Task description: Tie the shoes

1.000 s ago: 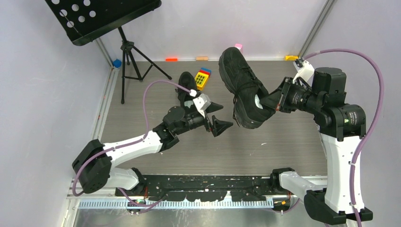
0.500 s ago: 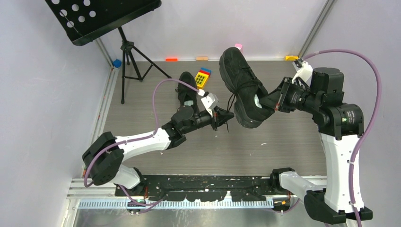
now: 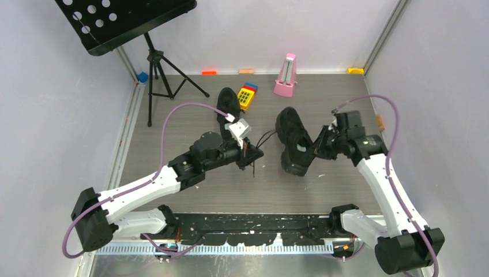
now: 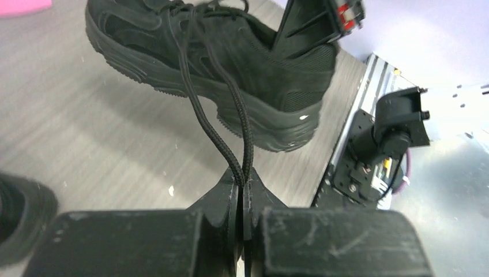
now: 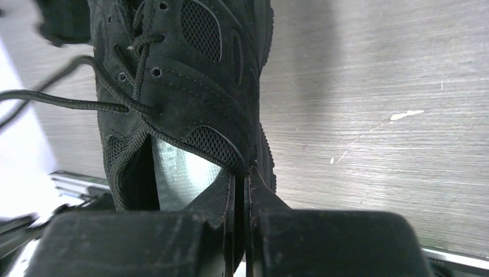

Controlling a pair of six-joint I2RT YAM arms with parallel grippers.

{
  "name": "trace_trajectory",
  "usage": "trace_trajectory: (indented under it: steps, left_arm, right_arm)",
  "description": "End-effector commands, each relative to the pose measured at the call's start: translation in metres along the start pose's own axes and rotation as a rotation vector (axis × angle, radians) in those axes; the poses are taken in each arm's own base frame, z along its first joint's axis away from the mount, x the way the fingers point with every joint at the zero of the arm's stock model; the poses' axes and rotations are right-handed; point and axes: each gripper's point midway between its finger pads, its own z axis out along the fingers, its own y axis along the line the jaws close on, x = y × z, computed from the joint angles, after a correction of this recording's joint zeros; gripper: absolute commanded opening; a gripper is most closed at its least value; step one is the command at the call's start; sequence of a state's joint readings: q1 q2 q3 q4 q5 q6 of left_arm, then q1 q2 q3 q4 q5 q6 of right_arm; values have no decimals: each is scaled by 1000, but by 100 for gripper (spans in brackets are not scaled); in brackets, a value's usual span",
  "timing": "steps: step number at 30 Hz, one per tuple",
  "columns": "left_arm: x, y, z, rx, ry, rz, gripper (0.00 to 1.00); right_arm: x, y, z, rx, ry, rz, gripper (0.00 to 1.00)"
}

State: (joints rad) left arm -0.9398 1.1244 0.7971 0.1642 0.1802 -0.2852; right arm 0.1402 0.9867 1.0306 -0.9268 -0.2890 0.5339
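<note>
One black shoe (image 3: 294, 141) lies on the table right of centre. It fills the top of the left wrist view (image 4: 219, 69) and of the right wrist view (image 5: 190, 86). My right gripper (image 3: 319, 151) is shut on the shoe's collar rim (image 5: 245, 167), beside the pale insole (image 5: 179, 173). My left gripper (image 3: 254, 154) is shut on both black laces (image 4: 230, 150), which run taut up to the shoe. The second black shoe (image 3: 228, 104) lies behind my left arm, partly hidden.
A pink metronome (image 3: 286, 74) stands at the back. A yellow toy block (image 3: 247, 95) lies next to the second shoe. A black music stand (image 3: 130, 23) is at the back left. Small coloured blocks line the back wall.
My right arm has lowered the shoe from mid-air down onto the table. My left gripper closed on the laces and drew them left. The metronome is now uncovered.
</note>
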Motion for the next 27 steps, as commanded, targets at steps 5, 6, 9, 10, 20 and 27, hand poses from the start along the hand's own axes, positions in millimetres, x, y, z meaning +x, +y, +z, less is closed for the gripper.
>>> trace_trajectory:
  steps: [5,6,9,10,20,27]
  left_arm:
    - [33,10,-39,-46,219,-254,0]
    - [34,12,-39,-34,233,-293,0]
    - [41,30,-37,-47,277,-403,0]
    - [42,35,-37,-57,284,-432,0]
    - [31,60,-43,-117,276,-474,0]
    - [-14,56,-49,-115,233,-423,0]
  right_arm:
    - [-4,34,66,-30,-209,-58,0]
    - [-3,35,74,-14,-227,-68,0]
    - [8,38,98,21,-247,-106,0]
    - [13,40,106,31,-250,-116,0]
    - [54,67,117,5,-224,-258,48]
    - [21,61,72,56,-344,-442,70]
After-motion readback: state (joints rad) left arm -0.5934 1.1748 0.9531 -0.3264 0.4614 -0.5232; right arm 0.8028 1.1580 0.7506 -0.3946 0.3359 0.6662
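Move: The right gripper pinches the dangling shoe's collar, the shoe's middle about 6 cm ahead, 8 cm left and 5 cm below. Its landing spot, bare table, is roughly 6 cm ahead, 15 cm left and 19 cm below that gripper. From the left gripper, shut on the laces, the dangling shoe is about 14 cm right, 8 cm ahead and 11 cm below; the other shoe is some 24 cm ahead, 11 cm left and 21 cm below. Lower the right gripper about 12 cm while carrying the shoe some 10 cm left, rolling the hand's left side down slightly; then open wide enough to free the collar and back up a few centimetres. Keep the left fingers shut on the laces, drawing them about 7 cm left and down, tipping the fingers down some 30 degrees, then rise about 4 cm, easing forward. ##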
